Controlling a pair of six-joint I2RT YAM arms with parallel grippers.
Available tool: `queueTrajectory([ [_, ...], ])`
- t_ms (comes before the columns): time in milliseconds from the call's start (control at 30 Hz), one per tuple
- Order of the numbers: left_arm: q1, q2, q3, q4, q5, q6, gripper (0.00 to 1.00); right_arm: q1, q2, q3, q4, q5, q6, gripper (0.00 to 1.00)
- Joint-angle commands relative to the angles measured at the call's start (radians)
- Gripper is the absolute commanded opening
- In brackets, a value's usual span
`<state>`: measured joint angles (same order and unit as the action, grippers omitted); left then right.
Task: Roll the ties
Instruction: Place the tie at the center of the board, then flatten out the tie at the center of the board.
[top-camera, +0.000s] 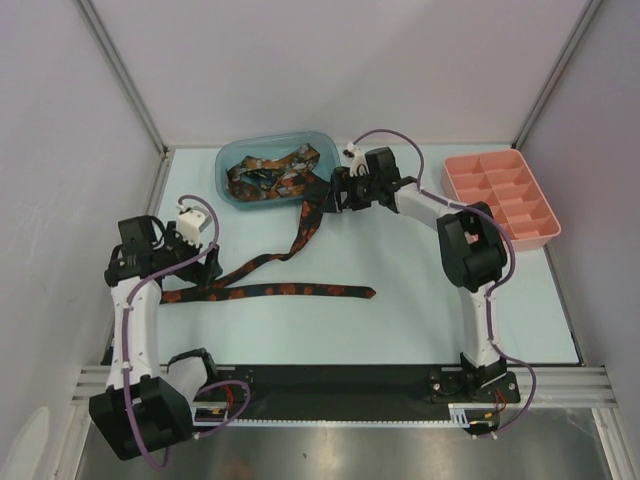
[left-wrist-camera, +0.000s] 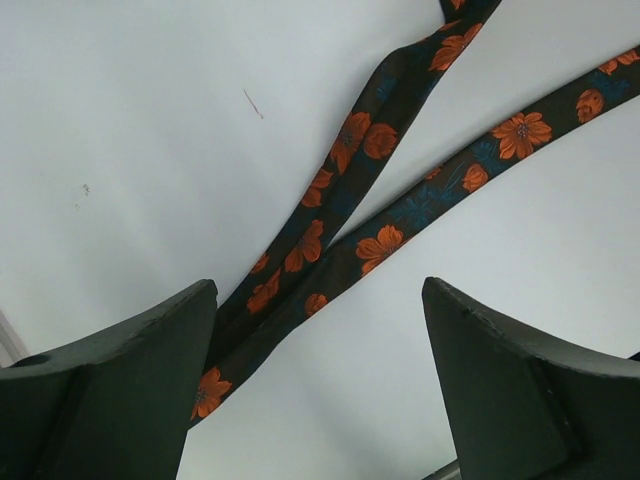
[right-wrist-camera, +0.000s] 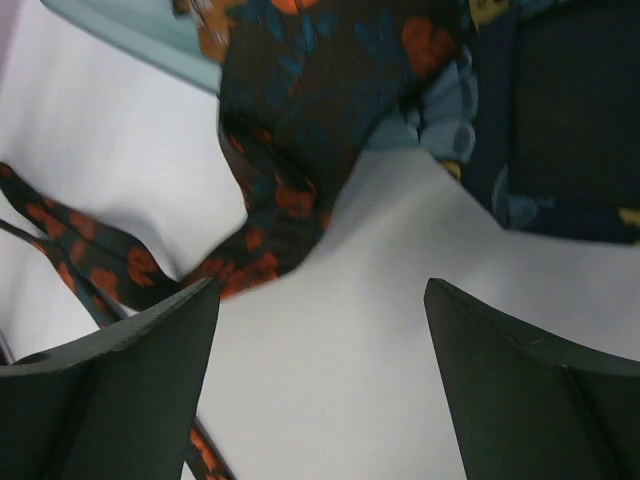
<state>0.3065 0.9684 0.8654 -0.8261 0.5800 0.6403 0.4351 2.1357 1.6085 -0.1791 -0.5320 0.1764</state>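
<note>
One tie (top-camera: 270, 291), dark with orange flowers, lies folded across the table. One strand runs right along the table, and the other climbs into the blue bin (top-camera: 228, 185), which holds more ties (top-camera: 268, 172). My left gripper (top-camera: 203, 264) is open over the fold at the left. In the left wrist view both strands of the tie (left-wrist-camera: 335, 225) pass by the left finger (left-wrist-camera: 130, 380), and nothing is gripped by the gripper (left-wrist-camera: 320, 285). My right gripper (top-camera: 330, 192) hovers open at the bin's front right corner. Its wrist view shows the gripper (right-wrist-camera: 322, 285) just short of the tie's wide end (right-wrist-camera: 290, 110).
A pink compartment tray (top-camera: 500, 195) stands at the back right. The bin's rim (right-wrist-camera: 130, 30) and a navy tie (right-wrist-camera: 560, 120) lie close ahead of the right gripper. White walls enclose the table on three sides.
</note>
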Motion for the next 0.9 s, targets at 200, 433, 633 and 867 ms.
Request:
queueTrajectory([
  [200, 0.006, 0.053, 0.060, 0.047, 0.008, -0.007, 0.89, 0.039, 0.093, 0.031, 0.303, -0.062, 0.253, 0.63],
  [433, 0.006, 0.081, 0.104, 0.073, -0.031, -0.027, 0.88, 0.037, 0.089, -0.004, 0.328, -0.092, 0.301, 0.11],
  [633, 0.006, 0.118, 0.112, 0.087, -0.061, 0.001, 0.87, 0.021, -0.110, -0.122, 0.339, -0.106, 0.325, 0.00],
  [867, 0.006, 0.245, 0.170, 0.026, -0.040, 0.111, 0.88, -0.038, -0.466, -0.396, 0.151, -0.042, 0.313, 0.00],
])
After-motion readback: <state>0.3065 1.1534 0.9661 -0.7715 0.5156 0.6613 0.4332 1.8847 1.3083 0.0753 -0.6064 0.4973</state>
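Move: The tie's wide part, draped off the tray rim, is about 4 cm to the left of my right hand, some 1 cm ahead and 1 cm lower. The tray's middle lies 13 cm left and 5 cm ahead of that hand, the black cloth flap 4 cm ahead and 1 cm right; the tie's straight stretch is centred 24 cm back and 15 cm left. From my left hand that wide part is roughly 20 cm ahead and 24 cm right, lower down. My right hand slides some 4–5 cm left into the tie's wide part beside the tray, rolling about 10 degrees as my fingers close from wide open and pinch the cloth. Then I pull up about 7 cm while drawing back and to the right, roughly 5 cm each way, away from the tray. My left hand, empty and still open, drifts about 4 cm forward and a little left over the board. ##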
